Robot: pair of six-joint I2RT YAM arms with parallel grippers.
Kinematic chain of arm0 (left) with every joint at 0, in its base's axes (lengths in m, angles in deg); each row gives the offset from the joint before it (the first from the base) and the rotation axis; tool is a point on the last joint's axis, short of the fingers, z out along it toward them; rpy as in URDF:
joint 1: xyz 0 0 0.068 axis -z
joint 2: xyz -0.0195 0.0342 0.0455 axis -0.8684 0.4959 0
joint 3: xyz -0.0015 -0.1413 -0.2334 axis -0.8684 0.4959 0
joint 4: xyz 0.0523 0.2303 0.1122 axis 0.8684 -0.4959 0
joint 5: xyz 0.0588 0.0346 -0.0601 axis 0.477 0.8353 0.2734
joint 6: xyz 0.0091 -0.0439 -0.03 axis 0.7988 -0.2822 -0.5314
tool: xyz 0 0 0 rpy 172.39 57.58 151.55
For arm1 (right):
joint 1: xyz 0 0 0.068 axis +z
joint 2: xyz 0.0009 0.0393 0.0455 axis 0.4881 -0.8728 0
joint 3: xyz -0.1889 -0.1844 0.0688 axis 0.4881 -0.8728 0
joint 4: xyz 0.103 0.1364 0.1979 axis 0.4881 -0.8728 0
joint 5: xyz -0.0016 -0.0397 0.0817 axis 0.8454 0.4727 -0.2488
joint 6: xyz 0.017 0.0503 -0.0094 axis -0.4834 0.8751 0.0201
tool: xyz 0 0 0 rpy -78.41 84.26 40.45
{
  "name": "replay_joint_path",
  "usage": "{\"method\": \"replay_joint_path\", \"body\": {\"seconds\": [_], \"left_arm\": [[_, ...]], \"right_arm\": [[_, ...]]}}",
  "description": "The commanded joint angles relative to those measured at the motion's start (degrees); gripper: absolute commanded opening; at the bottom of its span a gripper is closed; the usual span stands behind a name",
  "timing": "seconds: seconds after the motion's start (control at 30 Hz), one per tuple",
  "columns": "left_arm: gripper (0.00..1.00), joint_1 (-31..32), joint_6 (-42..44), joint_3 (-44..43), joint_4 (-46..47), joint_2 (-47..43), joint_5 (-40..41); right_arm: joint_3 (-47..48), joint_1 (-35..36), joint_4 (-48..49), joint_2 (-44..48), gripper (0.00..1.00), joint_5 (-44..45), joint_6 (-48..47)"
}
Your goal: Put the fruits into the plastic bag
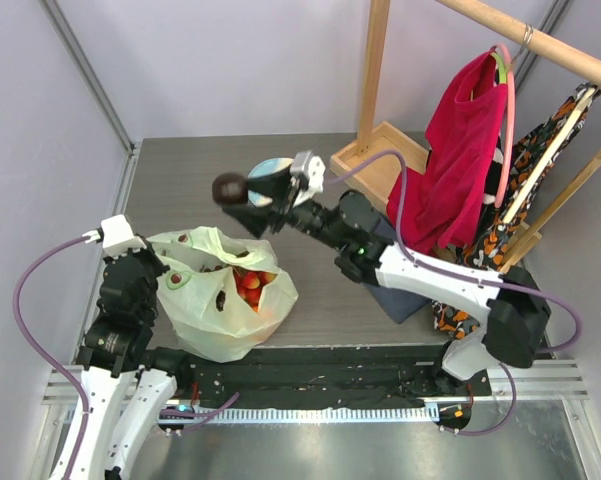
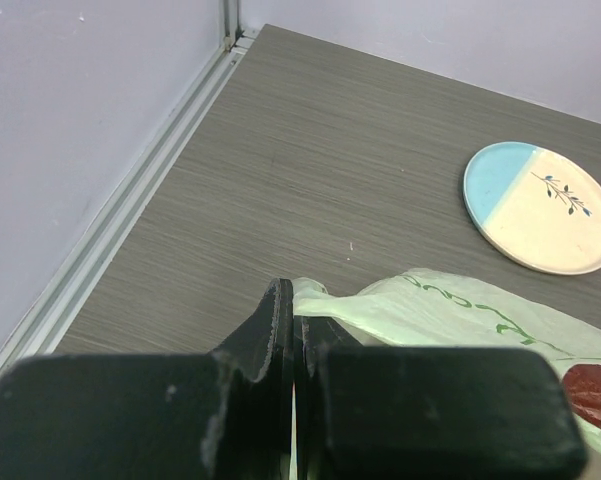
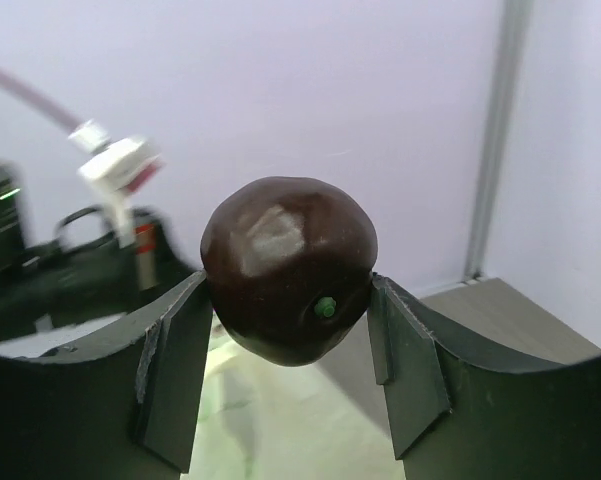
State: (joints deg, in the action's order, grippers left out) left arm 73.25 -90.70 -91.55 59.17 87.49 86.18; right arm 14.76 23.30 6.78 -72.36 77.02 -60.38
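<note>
The pale green plastic bag [image 1: 215, 295] with avocado prints lies open at the left front of the table. Red and orange fruits [image 1: 252, 287] sit inside its mouth. My left gripper [image 2: 295, 310] is shut on the bag's edge [image 2: 325, 300], holding it at the bag's left side [image 1: 145, 262]. My right gripper [image 1: 232, 195] is shut on a dark brown-purple round fruit [image 3: 288, 268] and holds it in the air above and behind the bag; the fruit also shows in the top view [image 1: 228, 187]. The bag's pale green plastic [image 3: 270, 420] lies blurred below the fruit.
A blue and cream plate [image 2: 542, 206] lies on the table behind the bag, partly hidden by the right gripper in the top view [image 1: 270, 166]. A wooden rack [image 1: 375, 160] with a red cloth [image 1: 460, 150] stands at the back right. Walls close the table's left and back.
</note>
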Motion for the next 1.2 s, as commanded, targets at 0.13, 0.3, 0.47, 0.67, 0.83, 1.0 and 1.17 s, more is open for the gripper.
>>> {"method": "replay_joint_path", "body": {"seconds": [0.13,0.3,0.47,0.67,0.83,1.0,1.17], "left_arm": [[0.00,-0.32,-0.04,-1.16,2.66,-0.23,-0.80],[0.00,-0.32,-0.22,-1.07,2.83,-0.32,-1.15],[0.00,-0.32,-0.31,-1.16,2.83,-0.40,-1.41],[0.00,-0.32,-0.22,-1.07,2.57,-0.58,-1.06],[0.00,-0.32,-0.13,-1.16,2.57,-0.58,-1.06],[0.00,-0.32,-0.05,-1.16,2.57,-0.67,-0.80],[0.00,-0.32,-0.04,-1.16,2.48,0.03,-0.97]], "right_arm": [[-5.27,17.16,-16.68,6.95,0.24,6.24,-22.49],[-8.53,22.80,-23.19,7.22,0.24,14.22,-22.33],[-4.69,25.18,-30.29,2.83,0.24,25.12,-20.58],[5.00,24.83,-37.61,-6.05,0.24,47.28,-22.06],[8.60,22.82,-40.50,-10.00,0.24,49.50,-21.80],[11.07,19.30,-44.11,-13.52,0.28,46.78,-18.64],[12.12,17.10,-45.79,-14.93,0.38,42.30,-16.71]]}}
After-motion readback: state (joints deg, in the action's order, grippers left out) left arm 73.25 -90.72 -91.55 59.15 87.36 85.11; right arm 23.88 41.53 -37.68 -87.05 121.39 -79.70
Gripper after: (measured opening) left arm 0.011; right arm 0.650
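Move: Below the right hand, which already holds the dark round fruit, the plastic bag's open mouth lies about 27 cm down, 4 cm back and 2 cm to the left. The red fruits inside sit some 5 cm back, 1 cm left and 33 cm below this hand; the empty plate is roughly 29 cm ahead, 5 cm to its right and 38 cm down. From the left hand, still pinching the bag's handle, the mouth is level fore-and-aft, about 18 cm right and 13 cm lower. Lowering the dark fruit some 22 cm to the bag mouth, the right hand first swings quickly back about 15 cm and slightly left while dropping, then comes forward again by nearly as much, still sinking. Its wrist rolls over by more than 50 degrees so the upward-slanting fingers point down and left, grip kept. The left hand holds the handle in place. ##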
